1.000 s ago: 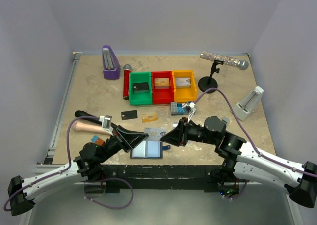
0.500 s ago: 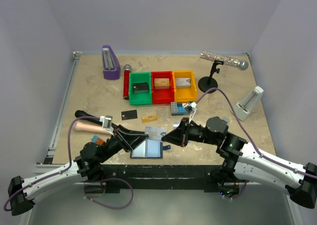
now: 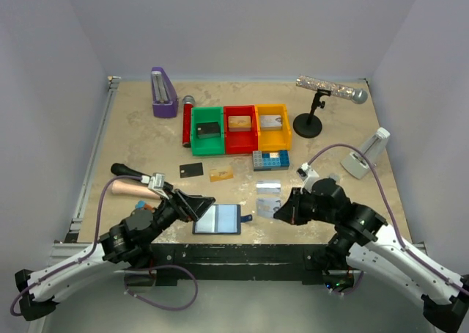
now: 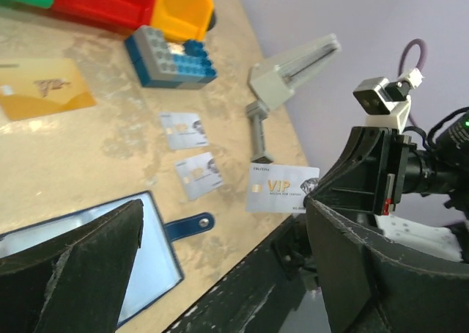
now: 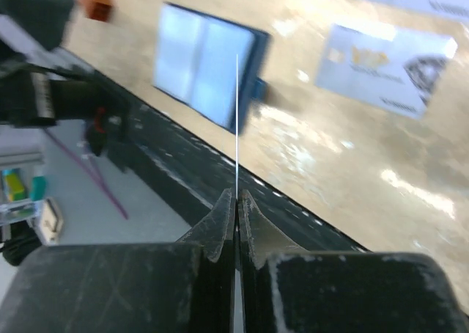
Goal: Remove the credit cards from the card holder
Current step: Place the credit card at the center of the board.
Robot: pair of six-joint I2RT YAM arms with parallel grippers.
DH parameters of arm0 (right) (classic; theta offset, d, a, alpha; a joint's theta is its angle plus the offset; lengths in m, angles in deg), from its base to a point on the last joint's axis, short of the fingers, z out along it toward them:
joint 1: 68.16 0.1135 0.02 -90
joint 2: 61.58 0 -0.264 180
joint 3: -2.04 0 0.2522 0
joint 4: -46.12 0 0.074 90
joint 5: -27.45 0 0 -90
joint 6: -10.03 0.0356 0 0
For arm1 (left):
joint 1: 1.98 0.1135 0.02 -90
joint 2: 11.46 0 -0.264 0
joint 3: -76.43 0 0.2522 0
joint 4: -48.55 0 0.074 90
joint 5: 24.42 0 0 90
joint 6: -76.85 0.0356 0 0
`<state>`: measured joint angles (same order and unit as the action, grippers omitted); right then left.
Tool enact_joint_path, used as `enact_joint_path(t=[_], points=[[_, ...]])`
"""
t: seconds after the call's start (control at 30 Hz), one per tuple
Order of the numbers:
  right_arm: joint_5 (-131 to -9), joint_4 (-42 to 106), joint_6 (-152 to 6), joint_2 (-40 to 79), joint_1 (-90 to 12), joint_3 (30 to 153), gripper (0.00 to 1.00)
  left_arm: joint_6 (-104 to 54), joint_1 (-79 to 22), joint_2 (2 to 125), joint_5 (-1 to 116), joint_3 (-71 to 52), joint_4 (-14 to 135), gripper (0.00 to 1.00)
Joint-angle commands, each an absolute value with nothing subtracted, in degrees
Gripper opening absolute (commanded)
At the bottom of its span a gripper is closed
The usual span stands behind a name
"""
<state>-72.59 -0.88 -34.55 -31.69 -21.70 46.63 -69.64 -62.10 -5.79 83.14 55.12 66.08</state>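
Observation:
The navy card holder (image 3: 217, 219) lies open near the table's front edge, its pale blue pockets up and its snap tab (image 4: 187, 225) pointing right. My left gripper (image 3: 200, 205) hovers open over its left side, with nothing between the fingers (image 4: 223, 227). Right of the holder, my right gripper (image 3: 281, 214) is shut on a silver VIP credit card (image 4: 282, 190), which shows edge-on (image 5: 237, 120) in the right wrist view. Two silver cards (image 3: 268, 186) (image 4: 199, 175) lie flat on the table. A black card (image 3: 191, 169) and a gold card (image 3: 220, 174) lie further back.
Green (image 3: 207, 131), red (image 3: 239, 127) and yellow (image 3: 272, 125) bins stand mid-table. A blue-grey brick plate (image 3: 270, 159) sits in front of them. A purple stand (image 3: 163, 92), a red cylinder (image 3: 187, 125), a microphone on a stand (image 3: 330, 91), a white holder (image 3: 366, 153) and a wooden-handled tool (image 3: 132, 188) ring the area.
My left gripper has opened and let go of the silver card. My right gripper has shut on that card and carried it to the right, away from the holder.

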Motion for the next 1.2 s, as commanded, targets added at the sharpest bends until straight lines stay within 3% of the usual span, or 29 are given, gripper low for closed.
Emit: enact_joint_path(t=[0.0,0.5,1.17], points=[[-69.32,-7.82,-32.34,-28.73,-22.46,42.09,0.0,-69.92,-62.1,-3.03,86.49,51.86,75.13,0.95],[-77.58,6.78,-28.82,-19.23,-22.63,34.0,0.0,-71.24,-62.1,-2.76,85.53,52.04,77.95,0.95],[-77.05,5.82,-31.9,-14.56,-26.59,34.87,0.0,-71.24,-62.1,-0.92,85.7,51.07,79.97,0.98]])
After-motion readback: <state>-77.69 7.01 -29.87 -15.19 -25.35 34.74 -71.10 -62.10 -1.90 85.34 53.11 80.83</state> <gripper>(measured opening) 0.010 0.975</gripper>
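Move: The right hand holds the silver VIP card above its spot on the board, about 3 cm to its left, 1 cm back and some 14 cm below. The middle silver card lies 7 cm ahead and 3 cm left, the far silver card 15 cm ahead and 3 cm left. The card holder is 20 cm left and 2 cm ahead. From the left hand, that spot is roughly 20 cm right, 2 cm back and 16 cm below. The right hand's pinched credit card meets the board with its free edge and bends. The hand drops about 11 cm, most of it fast at first, drifting back a little and then slightly forward again, fingers tipping some 20 degrees further down and staying shut. The open, empty left hand sinks about 6 cm over the holder, tilting slightly. ##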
